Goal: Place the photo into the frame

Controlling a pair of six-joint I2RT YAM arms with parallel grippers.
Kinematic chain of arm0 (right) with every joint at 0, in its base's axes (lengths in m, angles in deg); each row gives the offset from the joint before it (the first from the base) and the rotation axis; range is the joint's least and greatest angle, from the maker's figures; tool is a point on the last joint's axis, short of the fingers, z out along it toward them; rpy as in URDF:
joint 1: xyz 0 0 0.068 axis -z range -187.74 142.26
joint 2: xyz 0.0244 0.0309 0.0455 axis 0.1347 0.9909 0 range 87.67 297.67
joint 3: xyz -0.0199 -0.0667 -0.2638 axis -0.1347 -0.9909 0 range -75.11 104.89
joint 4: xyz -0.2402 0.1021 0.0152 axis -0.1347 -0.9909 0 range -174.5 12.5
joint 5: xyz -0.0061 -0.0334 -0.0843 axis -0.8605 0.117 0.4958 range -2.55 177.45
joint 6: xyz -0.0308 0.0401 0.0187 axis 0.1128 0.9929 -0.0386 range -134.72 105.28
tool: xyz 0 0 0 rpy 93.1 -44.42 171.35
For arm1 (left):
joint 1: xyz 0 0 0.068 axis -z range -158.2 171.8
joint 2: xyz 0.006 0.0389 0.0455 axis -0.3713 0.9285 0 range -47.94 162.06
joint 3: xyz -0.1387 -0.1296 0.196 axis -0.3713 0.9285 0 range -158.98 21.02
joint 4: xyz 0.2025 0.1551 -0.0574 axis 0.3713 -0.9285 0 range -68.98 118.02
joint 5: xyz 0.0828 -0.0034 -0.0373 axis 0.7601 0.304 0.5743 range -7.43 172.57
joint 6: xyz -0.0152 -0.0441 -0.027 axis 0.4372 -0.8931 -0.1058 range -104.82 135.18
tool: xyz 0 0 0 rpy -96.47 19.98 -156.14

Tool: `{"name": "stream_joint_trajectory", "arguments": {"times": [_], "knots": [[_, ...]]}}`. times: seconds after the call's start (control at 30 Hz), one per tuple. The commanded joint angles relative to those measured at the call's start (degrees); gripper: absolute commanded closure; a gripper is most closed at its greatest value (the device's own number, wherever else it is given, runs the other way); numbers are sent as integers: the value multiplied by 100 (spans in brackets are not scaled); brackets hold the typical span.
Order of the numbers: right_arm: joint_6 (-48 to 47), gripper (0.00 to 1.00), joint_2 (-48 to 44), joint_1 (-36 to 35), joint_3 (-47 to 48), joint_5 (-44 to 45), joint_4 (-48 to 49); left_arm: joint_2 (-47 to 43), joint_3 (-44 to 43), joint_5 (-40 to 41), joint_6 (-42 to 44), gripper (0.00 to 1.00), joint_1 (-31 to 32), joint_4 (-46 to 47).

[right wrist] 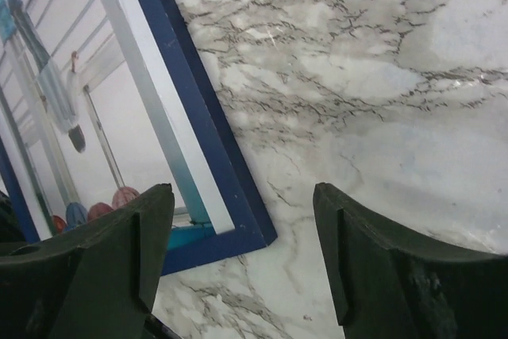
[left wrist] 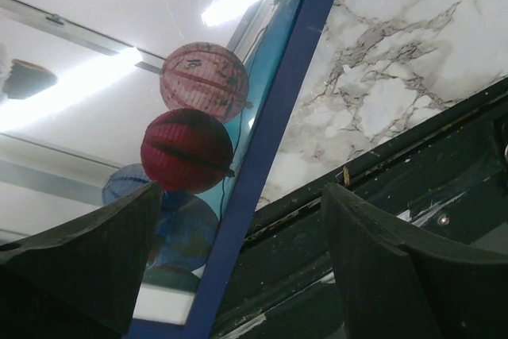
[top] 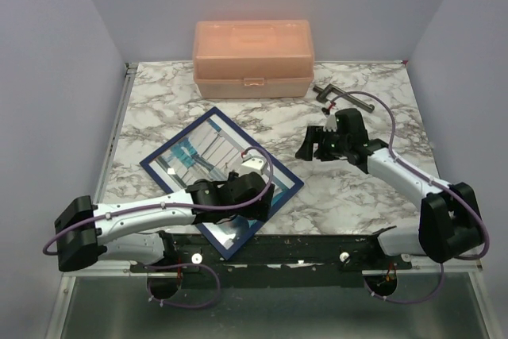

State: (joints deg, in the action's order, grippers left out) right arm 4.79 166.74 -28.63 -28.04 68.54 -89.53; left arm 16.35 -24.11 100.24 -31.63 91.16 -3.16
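The frame [top: 238, 129], navy blue side up, lies flat and askew on the marble table [top: 373, 77], with the photo [top: 198, 148] showing inside it. My left gripper [top: 255, 196] hovers over the frame's near corner, open; in the left wrist view its fingers [left wrist: 103, 252] straddle the frame's navy edge [left wrist: 294, 69] beside the photo's red balloon [left wrist: 186, 152], gripping nothing. Open too, my right gripper [top: 306, 148] stands just right of the frame; in the right wrist view the frame's corner [right wrist: 238, 232] lies below the gripper [right wrist: 242, 196], with the photo [right wrist: 63, 101] at the left.
A peach plastic box [top: 252, 57] stands shut at the back edge of the table. A dark metal tool [top: 343, 98] lies behind the right gripper. A black rail [top: 302, 248] runs along the near edge, under the frame's near corner.
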Motion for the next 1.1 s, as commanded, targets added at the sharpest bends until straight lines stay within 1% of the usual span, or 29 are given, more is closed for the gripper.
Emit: {"name": "stream_joint_trajectory", "arguments": {"times": [0.0, 0.03, 0.07, 0.2, 0.4, 0.53, 0.6, 0.73, 0.87, 1.07], "knots": [[479, 11, -602, 6, -403, 579, 151, 560, 129, -732, 153, 22, -72, 772], [601, 3, -748, 5, -496, 672, 189, 729, 96, -759, 182, 25, -78, 784], [758, 0, -879, 11, -608, 798, 199, 914, 43, -796, 212, 29, -77, 783], [1030, 0, -1134, 15, -845, 903, 122, 1591, -246, -873, 323, 40, -73, 753], [1056, 0, -1036, 14, -822, 820, -353, 2244, -542, -980, 441, 53, -58, 808], [1105, 0, -986, 16, -845, 694, -543, 2601, -723, -1020, 479, 58, 0, 786], [1157, 0, -1027, 14, -878, 658, -600, 2794, -838, -1024, 505, 65, 24, 745], [1179, 0, -1115, 14, -915, 537, -765, 3088, -1107, -949, 492, 82, 60, 618], [1295, 0, -1452, 14, -1074, 698, -905, 3308, -1459, -784, 473, 91, 64, 433], [1919, 0, -2305, 19, -1400, 1272, -1142, 3752, -2473, -518, 472, 99, -70, -80]]}}
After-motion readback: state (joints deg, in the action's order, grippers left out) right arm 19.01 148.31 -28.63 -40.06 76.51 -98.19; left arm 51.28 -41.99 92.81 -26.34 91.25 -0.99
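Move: The blue frame lies flat, photo in it, with its corners pointing roughly forward, back, left and right. The stretch of its back-right rail that the left hand goes for is about 6 cm to its right, level ahead, and 8 cm below. The frame's right corner is some 9 cm ahead and 15 cm right of the left hand, its near corner about 14 cm back and 7 cm left. From the right hand that rail stretch lies roughly 16 cm back, 13 cm left and 7 cm lower. Down first by about 8 cm, then sideways to the right by much the same, the left hand goes onto the frame's back-right rail beside the photo's lanterns, its fingers tipping steeper and narrowing until they pinch the rail. The right hand, free of the frame, opens fully and draws back some 6 cm and a little right, turning clockwise. ##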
